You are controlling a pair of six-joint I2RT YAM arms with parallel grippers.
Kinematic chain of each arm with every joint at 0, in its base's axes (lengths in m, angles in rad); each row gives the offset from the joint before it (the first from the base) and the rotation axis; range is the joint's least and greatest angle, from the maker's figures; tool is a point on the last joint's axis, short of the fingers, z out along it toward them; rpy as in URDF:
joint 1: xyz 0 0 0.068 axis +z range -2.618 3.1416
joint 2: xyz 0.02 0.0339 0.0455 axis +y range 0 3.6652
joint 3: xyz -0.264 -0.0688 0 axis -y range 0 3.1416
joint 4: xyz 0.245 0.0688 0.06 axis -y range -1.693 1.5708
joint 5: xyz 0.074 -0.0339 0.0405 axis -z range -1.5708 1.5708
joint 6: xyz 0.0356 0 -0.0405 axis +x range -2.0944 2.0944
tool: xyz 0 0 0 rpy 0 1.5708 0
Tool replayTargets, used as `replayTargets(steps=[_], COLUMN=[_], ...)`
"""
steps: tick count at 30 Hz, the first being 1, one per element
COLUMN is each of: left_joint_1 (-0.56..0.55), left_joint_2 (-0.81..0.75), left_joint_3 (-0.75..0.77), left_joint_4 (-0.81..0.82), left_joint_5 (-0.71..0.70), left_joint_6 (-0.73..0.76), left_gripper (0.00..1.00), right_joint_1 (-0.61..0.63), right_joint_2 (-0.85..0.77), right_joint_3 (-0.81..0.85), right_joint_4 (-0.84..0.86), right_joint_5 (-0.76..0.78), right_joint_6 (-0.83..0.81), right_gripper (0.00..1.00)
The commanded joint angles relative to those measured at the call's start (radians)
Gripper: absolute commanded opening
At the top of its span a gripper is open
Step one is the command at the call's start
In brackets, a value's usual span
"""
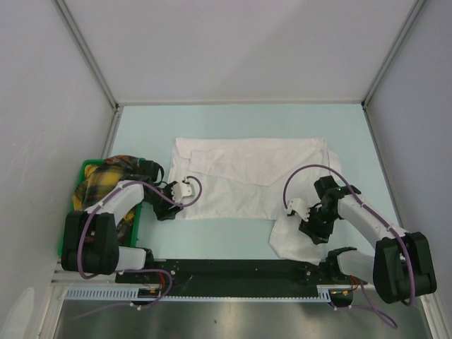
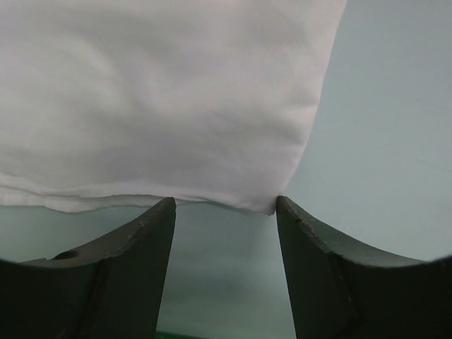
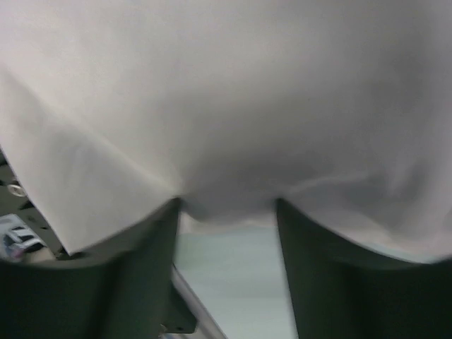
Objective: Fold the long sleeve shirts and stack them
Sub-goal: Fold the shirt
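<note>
One white long sleeve shirt point(image 1: 251, 176) lies spread and partly folded in the middle of the pale green table, and a loose flap of it point(image 1: 291, 240) trails toward the near right. My left gripper point(image 1: 185, 189) is at the shirt's near left corner. In the left wrist view the gripper point(image 2: 224, 201) is open, the cloth edge point(image 2: 162, 106) just reaches its fingertips, and only table shows in the gap. My right gripper point(image 1: 296, 210) is over the trailing flap. There the white cloth point(image 3: 233, 99) lies beneath the tips of the right gripper point(image 3: 227, 205), whose jaws stand apart.
A green basket point(image 1: 86, 166) at the left table edge holds a yellow and dark plaid cloth point(image 1: 106, 180). Grey walls close in the table at the back and both sides. The arms' black base rail point(image 1: 233, 272) runs along the near edge.
</note>
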State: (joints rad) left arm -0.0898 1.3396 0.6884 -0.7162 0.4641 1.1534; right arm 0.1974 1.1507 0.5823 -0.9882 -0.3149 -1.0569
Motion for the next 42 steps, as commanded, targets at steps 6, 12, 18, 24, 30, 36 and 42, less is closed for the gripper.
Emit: replayTargets(steps=[6, 12, 18, 24, 30, 36, 42], left_joint_1=[-0.071, -0.143, -0.206, -0.206, -0.185, -0.108, -0.074], left_joint_2=[-0.199, -0.267, -0.226, -0.238, -0.322, -0.277, -0.151], left_joint_3=[-0.118, -0.17, -0.216, -0.21, -0.136, -0.011, 0.129], left_joint_4=[0.027, 0.026, 0.125, 0.11, -0.017, -0.088, -0.06], left_joint_5=[-0.024, -0.05, -0.088, -0.097, -0.024, 0.039, 0.07], left_joint_6=[0.126, 0.169, 0.112, 0.135, 0.144, 0.115, 0.054], left_gripper=[0.63, 0.62, 0.56, 0.16, 0.0, 0.0, 0.0], right_joint_1=[0.073, 0.073, 0.071, 0.069, 0.031, -0.07, -0.108], right_joint_2=[0.02, -0.006, -0.043, -0.085, -0.117, -0.086, 0.067], right_joint_3=[-0.015, -0.001, 0.036, 0.068, 0.16, 0.276, 0.465], right_joint_4=[0.122, 0.092, 0.031, -0.03, -0.105, -0.159, -0.152], right_joint_5=[0.112, 0.103, 0.088, 0.08, 0.065, 0.043, 0.022], right_joint_6=[0.072, 0.066, 0.064, 0.063, 0.061, -0.003, -0.028], right_gripper=[0.02, 0.0, 0.0, 0.0, 0.0, 0.0, 0.0])
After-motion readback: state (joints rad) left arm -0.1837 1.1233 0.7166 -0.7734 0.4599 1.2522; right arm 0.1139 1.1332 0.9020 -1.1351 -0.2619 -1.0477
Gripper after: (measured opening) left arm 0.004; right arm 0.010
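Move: The shirt's near-left corner lies some 3 cm back and 2 cm right of my left hand, about 1 cm lower; the green bin is about 22 cm to that hand's left and 4 cm farther out. My right hand is over the right edge of the shirt's near flap, which lies 1 cm ahead and 1 cm below; the flap's near corner is some 8 cm back and 1 cm left of this hand. With my right hand I sink slightly and close first, pinching the flap's right edge, then lift about 8 cm while going some 5 cm forward. My left hand draws back about 3 cm and right 2 cm, turning roughly 15 degrees clockwise, shuts on the near-left corner, then rises about 5 cm and swings forward again. ##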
